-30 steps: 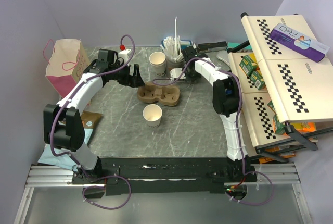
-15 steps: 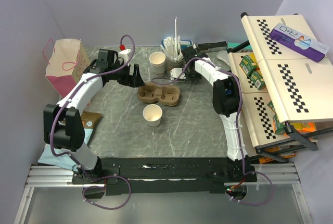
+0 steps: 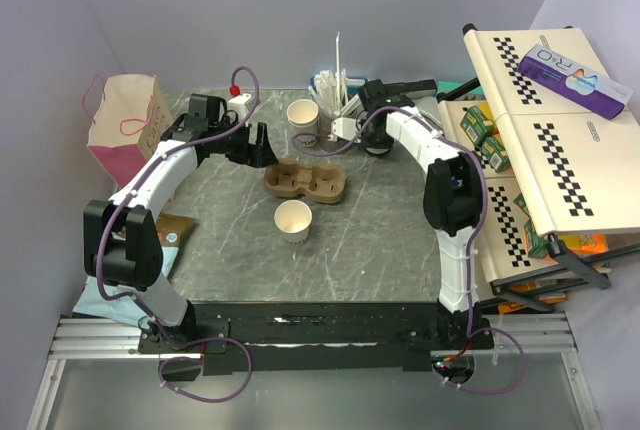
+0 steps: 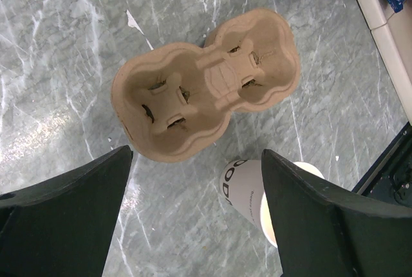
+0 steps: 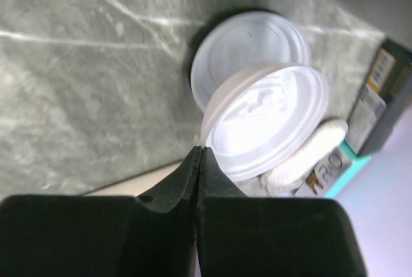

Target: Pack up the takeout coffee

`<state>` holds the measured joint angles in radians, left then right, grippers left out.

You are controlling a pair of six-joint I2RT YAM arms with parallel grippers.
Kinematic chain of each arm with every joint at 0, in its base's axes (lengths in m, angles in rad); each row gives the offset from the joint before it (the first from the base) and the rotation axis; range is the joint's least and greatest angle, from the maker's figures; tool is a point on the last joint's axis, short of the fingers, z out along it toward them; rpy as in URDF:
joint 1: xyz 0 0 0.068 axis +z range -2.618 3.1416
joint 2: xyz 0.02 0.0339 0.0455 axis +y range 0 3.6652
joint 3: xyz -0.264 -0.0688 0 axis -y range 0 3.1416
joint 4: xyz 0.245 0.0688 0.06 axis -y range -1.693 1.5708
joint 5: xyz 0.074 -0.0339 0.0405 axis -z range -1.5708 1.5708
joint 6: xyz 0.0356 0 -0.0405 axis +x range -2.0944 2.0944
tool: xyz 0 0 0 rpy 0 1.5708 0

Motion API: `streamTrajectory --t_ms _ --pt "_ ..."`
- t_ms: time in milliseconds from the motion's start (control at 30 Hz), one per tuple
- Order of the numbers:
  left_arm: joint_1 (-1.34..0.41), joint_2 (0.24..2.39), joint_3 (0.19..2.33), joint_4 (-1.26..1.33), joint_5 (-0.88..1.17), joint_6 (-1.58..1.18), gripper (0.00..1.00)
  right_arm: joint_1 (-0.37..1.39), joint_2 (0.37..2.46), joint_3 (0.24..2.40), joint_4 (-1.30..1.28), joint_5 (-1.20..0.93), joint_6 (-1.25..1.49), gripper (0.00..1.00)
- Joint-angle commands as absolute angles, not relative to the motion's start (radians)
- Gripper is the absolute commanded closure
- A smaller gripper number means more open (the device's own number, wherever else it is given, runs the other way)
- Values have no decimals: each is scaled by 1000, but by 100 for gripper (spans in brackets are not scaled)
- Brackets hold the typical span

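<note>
Two off-white paper cups stand on the marble table, one at the back (image 3: 302,120) and one in front (image 3: 293,220) of the brown two-cup tray (image 3: 307,182). My right gripper (image 5: 201,152) is shut on the rim of a round white plastic lid (image 5: 267,119), held tilted above a second lid (image 5: 248,42) lying on the table. In the top view this gripper (image 3: 345,130) is just right of the back cup. My left gripper (image 4: 196,225) hangs open and empty above the table, with the tray (image 4: 206,90) ahead of it and the front cup (image 4: 244,190) below near its right finger.
A grey cup of straws and stirrers (image 3: 335,98) stands behind the right gripper. A pink paper bag (image 3: 125,122) sits at the back left. A checkered rack with boxes (image 3: 545,140) lines the right side.
The right gripper has shut on the lid's rim and lifted it, the arm swinging back and up. The left arm has not moved.
</note>
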<state>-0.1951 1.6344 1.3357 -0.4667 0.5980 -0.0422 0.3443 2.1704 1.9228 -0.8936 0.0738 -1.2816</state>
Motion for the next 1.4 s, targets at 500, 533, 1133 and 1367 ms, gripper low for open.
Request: streamTrajectory --t_ms 500,533,1133,1367 --pt "-239 1370 1226 -377 742 176 13 367 1737 1954 -1256 -538 -813 100" --pt "-253 1318 1207 -371 738 240 13 367 1726 1962 -1275 -631 -766 100" --pt "-741 1158 1198 -405 468 940 12 525 1687 1986 -1365 -887 -669 100" --pt "-784 1187 1226 -417 425 1017 17 563 1684 1997 -1370 -859 -689 100"
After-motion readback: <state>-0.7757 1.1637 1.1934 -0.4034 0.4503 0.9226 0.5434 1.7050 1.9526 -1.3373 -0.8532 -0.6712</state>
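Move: Ahead and far to the right of the left hand, roughly 15 cm out, 27 cm across and 9 cm lower, is the lid held in the shut right fingers. For the right hand, the open left gripper is about 28 cm left, 11 cm back and 8 cm higher. The near cup stands some 20 cm back and 23 cm left of the right hand, the cup carrier 6 cm back and 20 cm left, both 5–7 cm below; the lid stack is 8 cm under, 4 cm ahead and 2 cm left. Keeping its pinch on the lid's edge, the right hand lifts, then swings back some 26 cm, up 19 and left 15, turning its fingers from down to leftward-and-down. The left hand comes to meet it, going back 15 cm, up 13 and right 12 while rolling roughly 80 degrees, fingers still open and now pointing right at the lid; both slow to a near stop. ##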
